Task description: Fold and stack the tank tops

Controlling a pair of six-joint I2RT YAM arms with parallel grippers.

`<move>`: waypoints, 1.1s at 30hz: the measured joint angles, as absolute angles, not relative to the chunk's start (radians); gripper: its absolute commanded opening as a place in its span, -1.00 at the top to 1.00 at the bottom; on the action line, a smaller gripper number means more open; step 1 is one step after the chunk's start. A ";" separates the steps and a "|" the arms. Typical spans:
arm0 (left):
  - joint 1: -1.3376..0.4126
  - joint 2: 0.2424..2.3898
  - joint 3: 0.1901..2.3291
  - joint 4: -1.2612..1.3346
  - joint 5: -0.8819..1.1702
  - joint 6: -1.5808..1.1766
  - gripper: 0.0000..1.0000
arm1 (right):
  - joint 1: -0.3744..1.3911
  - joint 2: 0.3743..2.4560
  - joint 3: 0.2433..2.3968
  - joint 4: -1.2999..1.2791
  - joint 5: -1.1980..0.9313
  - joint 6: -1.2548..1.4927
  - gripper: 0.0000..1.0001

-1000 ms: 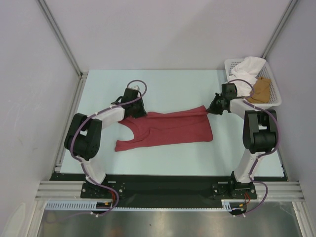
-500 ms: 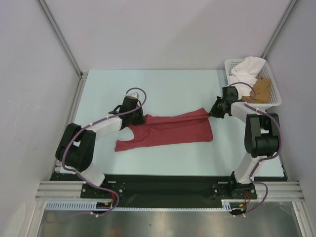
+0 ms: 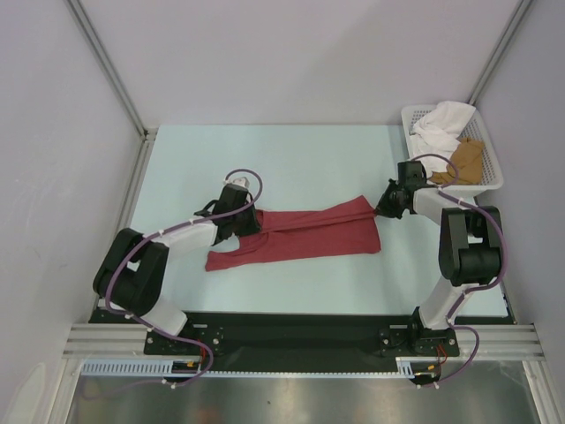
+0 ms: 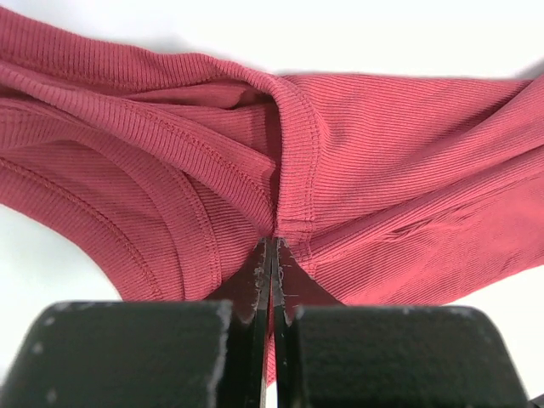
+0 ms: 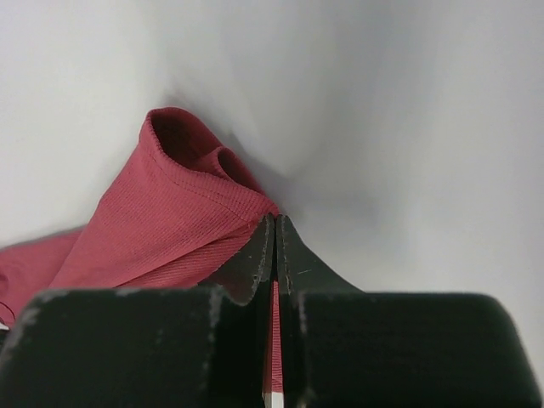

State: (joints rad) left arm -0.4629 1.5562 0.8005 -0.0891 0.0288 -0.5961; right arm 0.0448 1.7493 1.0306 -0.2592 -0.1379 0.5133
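A dark red tank top [image 3: 309, 234] lies stretched across the table's middle, its straps to the left and its hem to the right. My left gripper [image 3: 251, 219] is shut on the strap end of the red tank top [image 4: 357, 153], with ribbed cloth pinched between its jaws. My right gripper [image 3: 381, 205] is shut on the far hem corner of the red top [image 5: 170, 221], and red cloth shows between its jaws. A tan-brown tank top [image 3: 466, 161] lies bunched in the white basket [image 3: 491, 184] at the far right.
A white cloth [image 3: 441, 124] lies in the basket beside the brown top. Metal frame rails [image 3: 132, 194] border the pale table [image 3: 300, 159] left and right, and a black base plate [image 3: 291, 331] runs along the near edge.
My left gripper has moved toward the near side with the strap end, folding the far edge over the top, so the cloth now lies narrower. My right gripper has also moved a little toward the near side.
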 measured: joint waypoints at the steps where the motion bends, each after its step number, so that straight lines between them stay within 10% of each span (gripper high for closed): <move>1: -0.466 1.554 0.797 -0.087 0.025 -0.600 0.99 | 0.045 1.749 1.028 -0.258 -0.135 0.516 0.95; 33: -0.527 1.452 0.649 -0.059 -0.118 -0.688 0.40 | 0.028 1.691 0.983 -0.236 -0.065 0.540 0.11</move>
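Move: Both hands hold the far side of the red tank top, 2-3 cm above the cloth. The left hand's lay-down spot is about 3 cm back and 3 cm below it; the tank top's near edge is some 8 cm back, the near strap end about 9 cm back and 12 cm left. For the right hand the lay-down spot is about 1 cm back and 1 cm below; the near hem corner is roughly 10 cm straight back, the basket about 17 cm ahead and 20 cm right. Still pinching the strap side, the left hand draws back about 3 cm while sinking some 2.5 cm to lay it on the near layer, then opens its fingers about a quarter and lets go, easing slightly left and starting to rise. The right hand, holding the hem end, lowers just over 1 cm almost on the spot and opens to nearly half, then slips about 1 cm right, off the hem end, and lifts some 2 cm. ##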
